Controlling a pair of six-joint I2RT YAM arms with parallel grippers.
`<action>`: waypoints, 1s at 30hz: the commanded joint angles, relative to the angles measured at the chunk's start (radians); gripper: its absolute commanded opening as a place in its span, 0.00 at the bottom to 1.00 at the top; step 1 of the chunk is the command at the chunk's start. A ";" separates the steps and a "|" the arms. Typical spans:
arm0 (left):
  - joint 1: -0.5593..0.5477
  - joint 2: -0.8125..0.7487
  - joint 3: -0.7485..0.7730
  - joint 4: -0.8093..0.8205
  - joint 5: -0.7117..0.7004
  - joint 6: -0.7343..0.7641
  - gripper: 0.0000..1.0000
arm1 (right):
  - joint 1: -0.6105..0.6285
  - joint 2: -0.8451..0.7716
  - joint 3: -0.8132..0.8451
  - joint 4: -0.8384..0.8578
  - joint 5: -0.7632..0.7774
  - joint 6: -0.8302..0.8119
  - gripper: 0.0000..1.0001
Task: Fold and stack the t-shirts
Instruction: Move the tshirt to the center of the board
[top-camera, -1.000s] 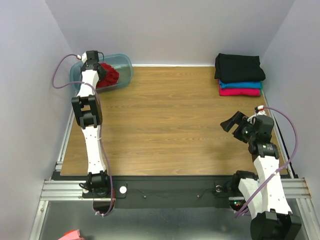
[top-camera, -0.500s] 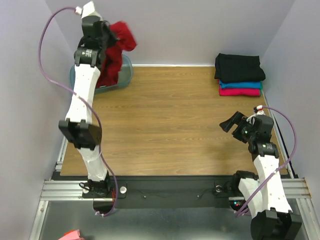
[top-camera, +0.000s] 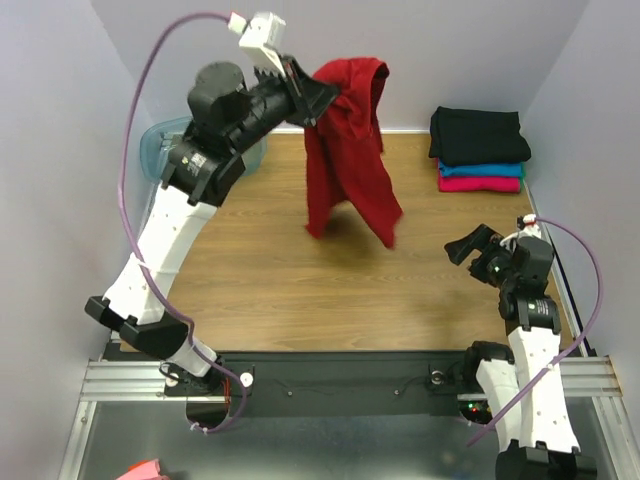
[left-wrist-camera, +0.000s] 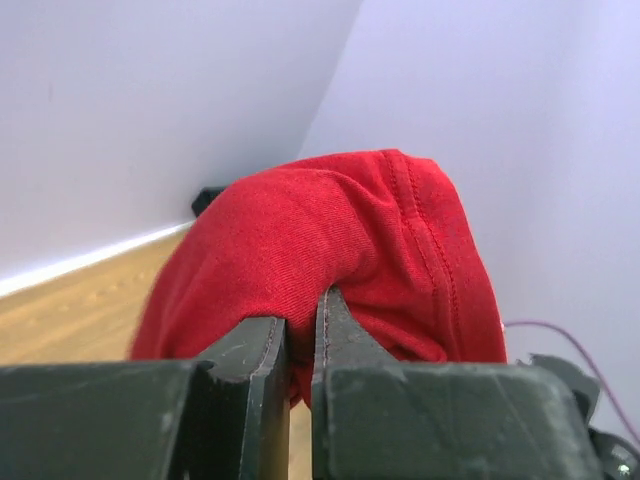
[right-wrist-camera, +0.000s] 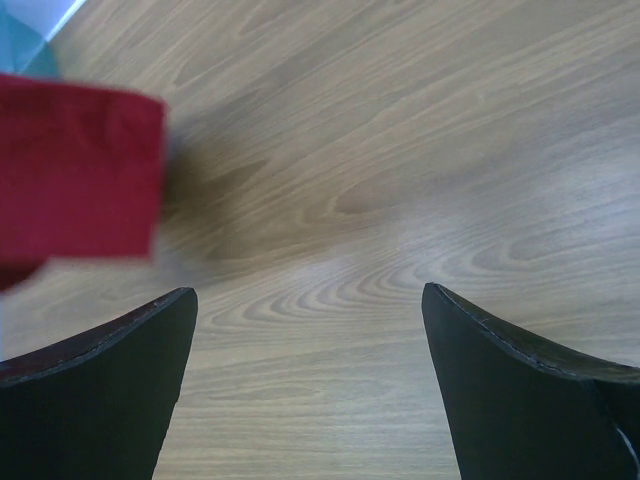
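Note:
My left gripper is shut on the deep red t-shirt and holds it high over the back middle of the table, where it hangs down loose. In the left wrist view the red t-shirt bulges over my closed left gripper. A folded stack sits at the back right: the black t-shirt on the teal blue one on the magenta pink one. My right gripper is open and empty low over the right side of the table. In the right wrist view it faces bare wood, with the red t-shirt blurred at the left.
The translucent pale blue plastic tub stands at the back left corner, partly behind my left arm. The wooden table is walled in by pale walls at the back and both sides. A metal rail runs along the near edge.
My left arm has lifted the red t-shirt out of the tub and swung it up and to the right over the table. The right gripper has barely moved.

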 joint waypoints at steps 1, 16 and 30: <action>0.001 -0.113 -0.242 0.106 -0.093 -0.010 0.00 | 0.000 -0.020 0.029 -0.035 0.098 0.017 1.00; 0.164 -0.394 -1.224 -0.006 -0.560 -0.431 0.98 | 0.092 0.130 0.058 -0.039 -0.020 -0.062 1.00; 0.167 -0.242 -1.235 0.100 -0.384 -0.395 0.98 | 0.497 0.286 -0.011 0.018 0.313 0.148 1.00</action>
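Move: Hanging from the left hand's shut fingers high over the board, the red t-shirt is to go to the board's center, roughly 8 cm ahead, 3 cm right and 58 cm below that hand. The empty bin stands about 33 cm ahead and 35 cm left of the hand, the folded stack about 35 cm ahead and 38 cm right, both far below. From the right hand, the board's center lies some 16 cm ahead, 24 cm left and 17 cm below. Plunging some 43 cm towards the board, the left hand opens wide early on the way and lets go of the t-shirt, swings about 15 cm left, tips its fingers down and stops above the shirt's left end. The right hand, still open, waits nearly in place, then goes about 8 cm left and 7 cm down, tipping down, to over the shirt's near right end, with no contact seen. ##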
